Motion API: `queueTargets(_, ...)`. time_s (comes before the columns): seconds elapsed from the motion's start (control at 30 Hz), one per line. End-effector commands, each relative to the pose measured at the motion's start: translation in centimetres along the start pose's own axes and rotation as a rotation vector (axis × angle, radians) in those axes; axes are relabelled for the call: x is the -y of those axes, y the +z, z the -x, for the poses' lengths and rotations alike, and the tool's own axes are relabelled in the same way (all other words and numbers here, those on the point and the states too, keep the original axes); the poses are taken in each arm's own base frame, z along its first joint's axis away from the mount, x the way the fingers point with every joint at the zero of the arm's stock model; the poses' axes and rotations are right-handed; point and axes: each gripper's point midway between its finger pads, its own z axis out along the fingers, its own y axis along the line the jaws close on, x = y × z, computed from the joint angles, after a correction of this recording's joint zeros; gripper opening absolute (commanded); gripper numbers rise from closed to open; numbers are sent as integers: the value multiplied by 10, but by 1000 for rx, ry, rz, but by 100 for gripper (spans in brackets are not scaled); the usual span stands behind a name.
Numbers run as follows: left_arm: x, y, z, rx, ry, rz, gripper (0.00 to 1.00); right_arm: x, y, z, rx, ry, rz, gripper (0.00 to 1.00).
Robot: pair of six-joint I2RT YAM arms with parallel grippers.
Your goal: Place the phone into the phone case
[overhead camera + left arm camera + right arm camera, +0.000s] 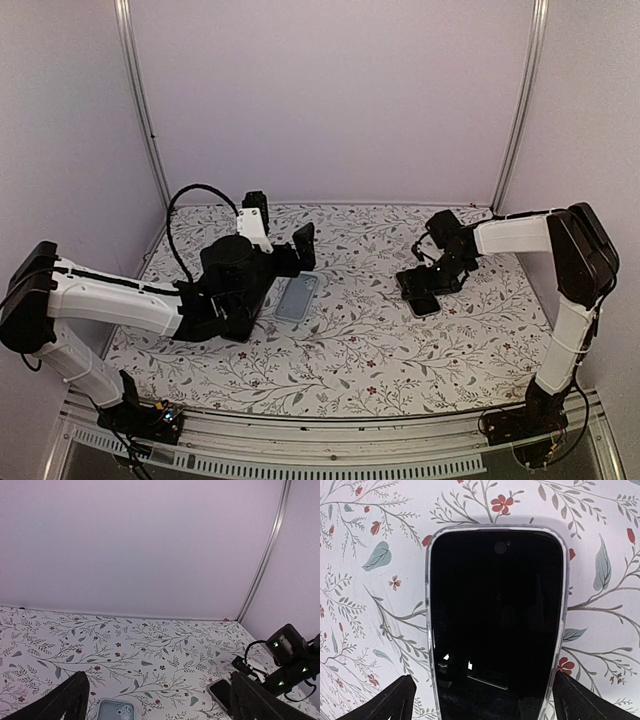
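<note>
The phone lies screen up on the flowered tablecloth, a black slab with a pale rim; it also shows at the right of the top view as the phone. My right gripper hangs low over its middle, open, one finger on each side and clear of the rim. In the top view the right gripper hides part of it. The phone case, pale grey-blue with a camera cutout, lies flat left of centre; the phone case peeks in at the bottom of the left wrist view. My left gripper is open and empty, raised beside the case.
The flowered cloth covers the table. Pale walls close the back and sides, with metal poles in the back corners. The left arm's black cable loops above the cloth at the left. The right arm shows in the left wrist view.
</note>
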Motion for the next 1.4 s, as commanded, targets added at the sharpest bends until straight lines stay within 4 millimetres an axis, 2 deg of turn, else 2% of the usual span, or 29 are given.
queueTargets(0.0, -7, 0, 15, 24, -11, 16, 99, 14, 0, -7, -48, 9, -87, 99)
queueTargets(0.07, -9, 2, 12, 12, -7, 18, 99, 11, -12, 5, -7, -24, -125, 99)
queueTargets(0.17, -13, 12, -5, -67, 40, -1, 99, -12, -33, 26, 56, -122, -138, 99)
queueTargets(0.2, -16, 18, -15, -121, 49, -18, 99, -22, -39, 33, 77, -139, -98, 99)
queueTargets(0.27, -30, 34, -54, -321, 65, -59, 99, -29, -52, 46, 134, -144, -74, 99)
queueTargets(0.33, -58, 48, -85, -533, 19, -25, 99, -30, -65, 57, 178, -140, -84, 99)
queueTargets(0.4, -80, 49, -111, -670, 88, 24, 99, -34, -68, 60, 191, -131, -68, 99)
queueTargets(0.5, -92, 50, -136, -793, 218, 93, 99, -46, -67, 61, 198, -128, -33, 99)
queueTargets(0.57, -107, 50, -145, -843, 264, 175, 99, -57, -66, 60, 201, -142, -22, 99)
queueTargets(0.7, -134, 39, -148, -858, 243, 277, 97, -89, -61, 53, 187, -198, 24, 99)
queueTargets(0.87, -170, 3, -162, -907, 206, 394, 100, -122, -53, 43, 165, -262, 60, 99)
queueTargets(0.93, -178, -7, -171, -938, 206, 408, 99, -130, -49, 42, 159, -281, 67, 99)
queueTargets(1.13, -183, -28, -208, -1075, 218, 381, 99, -134, -43, 40, 146, -289, 70, 99)
queueTargets(1.27, -197, -37, -216, -1092, 229, 423, 99, -136, -44, 38, 145, -291, 76, 99)
queueTargets(1.37, -190, -37, -224, -1108, 187, 367, 99, -136, -44, 38, 145, -294, 76, 99)
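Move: The bare phone that the left hand goes for lies some 13 cm to its left, about 1 cm back and 26 cm below. The blue case is 14 cm to the right of that phone and 5 cm farther out. From the right hand this case lies about 32 cm to the left, 3 cm back and 2 cm lower; the cased phone is right beneath that hand, its middle 1 cm back and 1 cm down. The bare phone is approached by the open left hand, which swings forward about 10 cm while dropping, then draws back and left, ending some 25 cm lower as the wrist tips nearly 60 degrees down and rolls, fingers either side of the phone. The already open right hand clears the cased phone, rising 8 cm, then carries on left towards the blue case, 12 cm in all, and halts. ##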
